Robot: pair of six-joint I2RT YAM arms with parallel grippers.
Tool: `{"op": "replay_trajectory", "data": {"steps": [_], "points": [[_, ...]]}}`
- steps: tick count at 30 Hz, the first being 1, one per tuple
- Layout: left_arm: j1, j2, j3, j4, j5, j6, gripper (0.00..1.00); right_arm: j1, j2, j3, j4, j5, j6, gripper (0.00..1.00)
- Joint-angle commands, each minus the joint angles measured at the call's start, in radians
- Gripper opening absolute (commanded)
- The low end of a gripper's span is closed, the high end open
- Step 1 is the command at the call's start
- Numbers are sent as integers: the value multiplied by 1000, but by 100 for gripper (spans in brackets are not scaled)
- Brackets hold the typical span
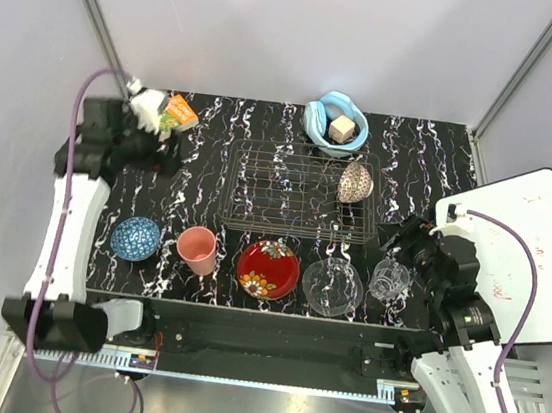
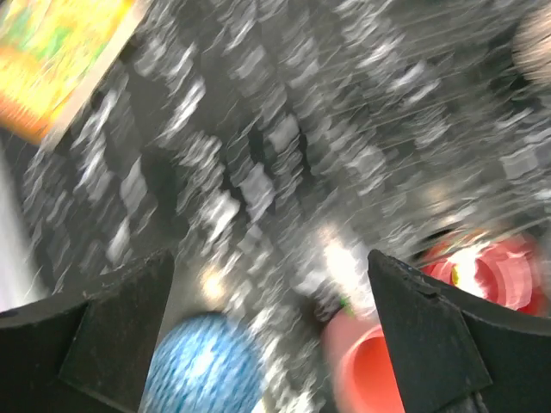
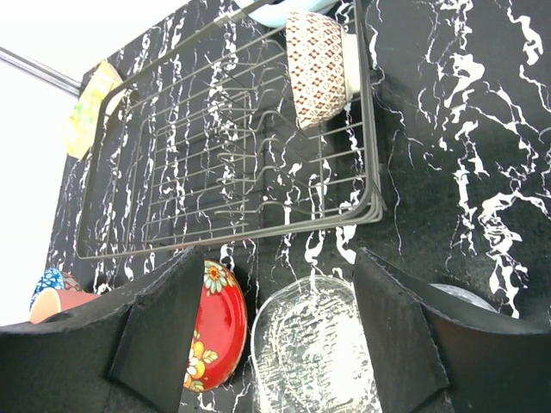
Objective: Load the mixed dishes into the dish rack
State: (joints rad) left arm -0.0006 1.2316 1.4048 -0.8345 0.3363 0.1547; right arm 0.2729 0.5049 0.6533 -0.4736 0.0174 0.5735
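The wire dish rack [image 1: 303, 192] [image 3: 232, 155] lies mid-table with a brown-patterned bowl [image 1: 356, 182] [image 3: 314, 64] on its side in the right end. In front of it stand in a row a blue patterned bowl [image 1: 135, 238] [image 2: 202, 366], pink cup [image 1: 196, 249] [image 2: 374, 370], red floral plate [image 1: 268, 268] [image 3: 215, 327], clear glass bowl [image 1: 332, 286] [image 3: 314, 344] and clear glass cup [image 1: 389, 279] [image 3: 465, 297]. My left gripper [image 1: 166, 156] [image 2: 271, 344] hangs open and empty left of the rack. My right gripper [image 1: 393, 236] [image 3: 275, 335] is open and empty above the glass bowl and cup.
A light-blue bowl with a tan cube [image 1: 337, 123] sits behind the rack. An orange-green book [image 1: 180, 112] [image 2: 60, 60] lies at the back left. A white board [image 1: 522, 257] rests off the table's right edge. The left wrist view is motion-blurred.
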Motion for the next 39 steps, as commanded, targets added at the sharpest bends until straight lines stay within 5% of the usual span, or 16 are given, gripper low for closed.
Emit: {"op": "replay_trajectory", "data": {"steps": [1,7,21,33,39], "points": [[96,-159,-224,-158,-21,298,96,6,3,29,-19,7,-18,77],[132,-270,-440,-137,-83,408,92,6,0,34,-19,1,-14,77],[143,-211,-636,29,-256,410,77,8,-32,23,-39,6,-6,78],[142,-133,-716,106,-263,404,75,8,-49,17,-40,0,19,78],[143,-23,-713,155,-290,395,50,6,-43,17,-40,-2,25,78]]}}
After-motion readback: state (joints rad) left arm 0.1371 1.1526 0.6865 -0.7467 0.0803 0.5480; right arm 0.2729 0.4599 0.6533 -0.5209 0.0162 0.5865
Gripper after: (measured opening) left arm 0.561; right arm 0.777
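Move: The blue bowl is roughly 12 cm back from the left hand, 13 cm to its left and 26 cm below. The pink mug stands about 16 cm to the right of that bowl and nearly level with it in depth. The orange book lies some 20 cm ahead of the left hand, 10 cm to its left and 28 cm below. From the right hand the bowl is about 60 cm left, 3 cm back and 20 cm down. No firm touch can be made out yet, but the left fingertips end straddling the blue bowl's right rim. The left hand drops about 23 cm, at first also swinging back some 12 cm and 9 cm left, then going mostly down. Meanwhile the wrist tilts until the fingers point steeply down, and the wide-open fingers narrow to a little over half. ##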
